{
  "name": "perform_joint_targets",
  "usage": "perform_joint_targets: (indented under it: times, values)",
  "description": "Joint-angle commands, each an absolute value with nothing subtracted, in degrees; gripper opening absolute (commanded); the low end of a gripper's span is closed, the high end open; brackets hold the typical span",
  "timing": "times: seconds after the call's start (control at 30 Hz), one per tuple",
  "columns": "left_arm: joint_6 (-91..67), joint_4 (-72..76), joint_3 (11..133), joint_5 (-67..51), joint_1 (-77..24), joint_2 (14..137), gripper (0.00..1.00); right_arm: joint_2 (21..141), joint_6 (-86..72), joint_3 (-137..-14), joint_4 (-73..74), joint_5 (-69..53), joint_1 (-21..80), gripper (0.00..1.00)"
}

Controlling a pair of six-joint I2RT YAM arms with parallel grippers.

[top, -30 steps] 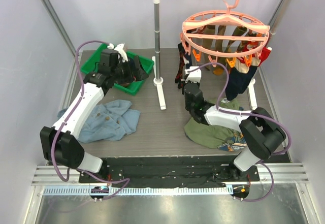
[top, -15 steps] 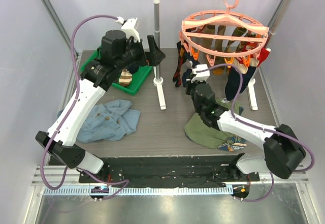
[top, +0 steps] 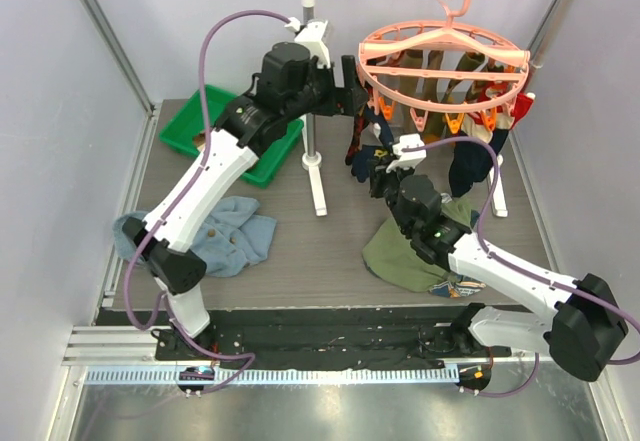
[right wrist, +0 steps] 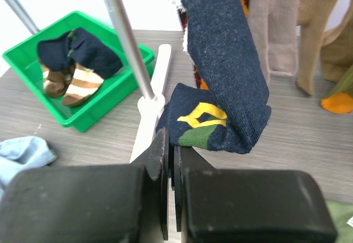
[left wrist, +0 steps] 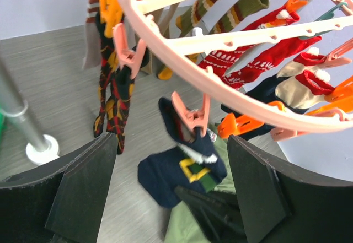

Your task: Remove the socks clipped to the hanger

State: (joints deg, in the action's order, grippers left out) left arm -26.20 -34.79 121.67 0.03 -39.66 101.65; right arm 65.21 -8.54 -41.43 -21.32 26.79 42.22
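Note:
The salmon-pink hanger [top: 445, 46] hangs by its hook from the rail, with several socks [top: 470, 156] clipped to its pegs. A navy sock [right wrist: 220, 61] with a yellow and green patch hangs from a pink peg [left wrist: 190, 116] at the ring's left side. My right gripper [right wrist: 172, 144] is shut on this sock's lower edge and sits below the ring [top: 380, 173]. My left gripper [left wrist: 174, 182] is open at the hanger's left rim [top: 352, 91]. In the left wrist view that peg and the navy sock [left wrist: 182, 168] lie between its fingers. Red patterned and olive striped socks [left wrist: 248, 61] hang farther along.
The grey-and-white rail stand [top: 310, 81] has a post just left of the hanger. A green bin [right wrist: 88, 111] at the back left holds removed socks. A blue denim garment [top: 235, 241] lies front left and an olive-green garment [top: 400, 256] lies under my right arm.
My left arm has swung right from the green bin to the hanger's left rim. My right gripper has closed on the navy sock's lower edge.

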Motion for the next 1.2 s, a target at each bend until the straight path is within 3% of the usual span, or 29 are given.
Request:
perform_joint_targets:
  times: [0.0,0.47,0.77,1.17]
  values:
    - [-26.98,-33.58,127.00,2.28,-41.39,103.18,0.84,63.63,-10.89,-41.75,-21.18,25.93,43.24,0.01]
    - [-26.55,-30.59,126.92,4.49,-41.75,106.96,0.68,64.07,-14.06,-42.36,-20.48,26.19,45.70,0.01]
    - [-25.05,-25.49,122.43,3.25,-42.19,105.99,0.67,64.78,-14.68,-42.71,-20.39,26.72,46.67,0.01]
    - [-24.35,-26.11,126.65,3.25,-42.28,109.07,0.47,64.51,-14.85,-42.45,-19.69,26.81,47.11,0.01]
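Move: The pink clip holding the navy sock is some 4 cm ahead of the left gripper, 4 cm to its right and 2 cm below. The next orange clip is level ahead with the gripper, about 8 cm to its right; the pink clip with the plaid socks stands roughly 6 cm beyond the navy sock's clip. From the right gripper, which already pinches the sock's toe end, the navy sock's clip is about 9 cm ahead, 3 cm left and 14 cm up. Bring the left gripper about 5 cm right and forward, sinking some 2 cm, until its fingertips straddle the navy sock's pink clip, and narrow the fingers from nearly wide open to about half as you go. Meanwhile keep the sock's toe end pinched in the right gripper and draw it left and back about 3.5 cm, easing to a stop. ##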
